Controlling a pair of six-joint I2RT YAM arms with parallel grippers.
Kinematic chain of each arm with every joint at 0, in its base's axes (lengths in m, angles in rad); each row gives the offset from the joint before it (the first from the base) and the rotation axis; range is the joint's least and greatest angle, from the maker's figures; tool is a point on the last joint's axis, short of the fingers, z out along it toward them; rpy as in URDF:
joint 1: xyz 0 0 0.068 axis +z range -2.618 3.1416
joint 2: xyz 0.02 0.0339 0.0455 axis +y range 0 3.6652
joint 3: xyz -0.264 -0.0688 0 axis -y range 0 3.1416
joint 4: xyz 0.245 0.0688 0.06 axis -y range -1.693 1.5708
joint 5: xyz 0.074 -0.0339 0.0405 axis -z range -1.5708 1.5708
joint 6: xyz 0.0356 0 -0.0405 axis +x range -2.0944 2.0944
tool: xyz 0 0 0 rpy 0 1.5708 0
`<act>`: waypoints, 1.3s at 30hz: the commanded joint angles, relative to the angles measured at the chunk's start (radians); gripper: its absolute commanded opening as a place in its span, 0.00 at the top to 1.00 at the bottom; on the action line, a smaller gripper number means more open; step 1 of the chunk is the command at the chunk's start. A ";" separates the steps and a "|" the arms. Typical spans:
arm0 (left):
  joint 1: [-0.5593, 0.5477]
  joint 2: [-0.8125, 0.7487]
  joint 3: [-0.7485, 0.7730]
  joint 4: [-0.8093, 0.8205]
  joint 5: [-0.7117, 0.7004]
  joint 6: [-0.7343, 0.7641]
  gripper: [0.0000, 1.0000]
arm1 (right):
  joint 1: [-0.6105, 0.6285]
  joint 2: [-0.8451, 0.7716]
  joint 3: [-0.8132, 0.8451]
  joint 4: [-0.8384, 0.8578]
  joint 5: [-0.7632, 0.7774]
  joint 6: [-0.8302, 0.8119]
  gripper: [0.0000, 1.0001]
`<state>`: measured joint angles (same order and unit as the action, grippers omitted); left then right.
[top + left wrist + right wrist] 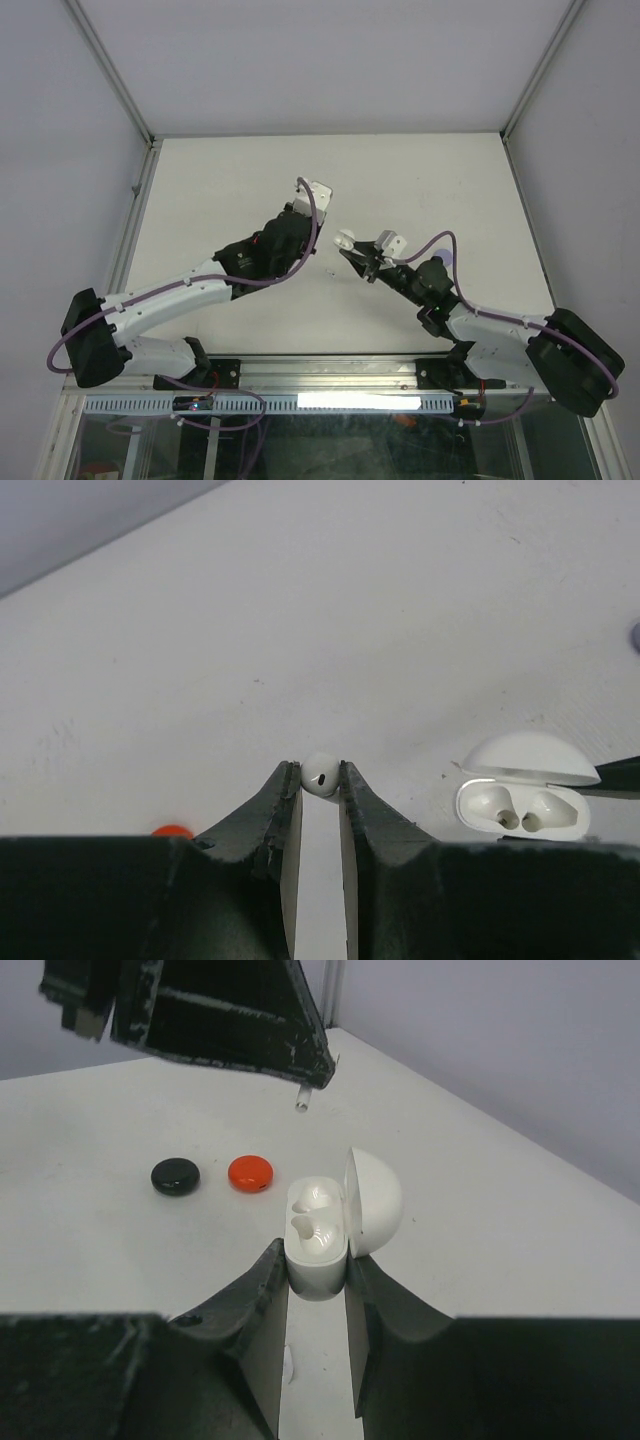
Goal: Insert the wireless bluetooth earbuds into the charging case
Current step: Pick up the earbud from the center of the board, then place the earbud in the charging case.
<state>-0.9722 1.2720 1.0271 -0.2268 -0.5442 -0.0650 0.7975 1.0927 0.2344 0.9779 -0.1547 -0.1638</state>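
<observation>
My left gripper (320, 772) is shut on a white earbud (321, 778), pinched at the fingertips with its bulb end showing. The white charging case (520, 805) stands to its right, lid (530, 755) open, both sockets showing and looking empty. My right gripper (317, 1255) is shut on the case (318, 1245) by its sides, lid (375, 1200) swung to the right. In the right wrist view the left gripper (305, 1075) hangs above and beyond the case, the earbud's stem (302, 1100) poking down from it. From above, the case (344, 241) sits at the right gripper's tip (352, 252).
A black round puck case (175, 1176) and a red one (250, 1172) lie on the white table (150, 1260) beyond the charging case. The red one (172, 831) peeks past the left finger. A small lavender thing (636, 635) lies at the right edge. Walls enclose the table.
</observation>
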 commanded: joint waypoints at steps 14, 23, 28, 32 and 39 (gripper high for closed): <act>-0.174 -0.139 -0.249 0.580 -0.033 0.379 0.87 | 0.045 -0.036 0.088 0.023 0.107 0.020 0.88; -0.178 -0.152 -0.316 0.699 0.082 0.450 0.87 | 0.049 -0.054 0.098 -0.010 0.094 0.027 0.88; -0.182 -0.126 -0.305 0.704 0.076 0.461 0.87 | 0.055 -0.058 0.098 -0.011 0.089 0.023 0.88; -0.185 -0.106 -0.297 0.705 0.080 0.472 0.88 | 0.058 -0.054 0.098 -0.010 0.082 0.015 0.88; -0.192 -0.075 -0.299 0.705 0.060 0.504 0.88 | 0.060 -0.068 0.095 -0.001 0.084 0.018 0.88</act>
<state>-1.1519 1.1881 0.7040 0.4183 -0.4904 0.4046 0.8497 1.0588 0.2920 0.9218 -0.0685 -0.1478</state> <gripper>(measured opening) 0.185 0.281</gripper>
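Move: Behind and to the right of the left hand, which already holds a white earbud, the open charging case in the right fingers lies about 5 cm back, 8 cm right and 3 cm lower. The spare earbud on the board is roughly 2 cm back, 3 cm right and 21 cm below the left hand; the red case is some 5 cm ahead, 14 cm left, just as far down. From the right hand, the charging case's middle is about 1 cm ahead and 1 cm left. Drawing back and to its right by some 6 cm in all, the left hand carries the gripped earbud in over the far well of the open charging case, rising about 3 cm before sinking the last one, while its fingers tip up some 25 degrees and swing clockwise about 20. The right hand lifts the case roughly 2.5 cm, then holds it still; both grips stay shut. ##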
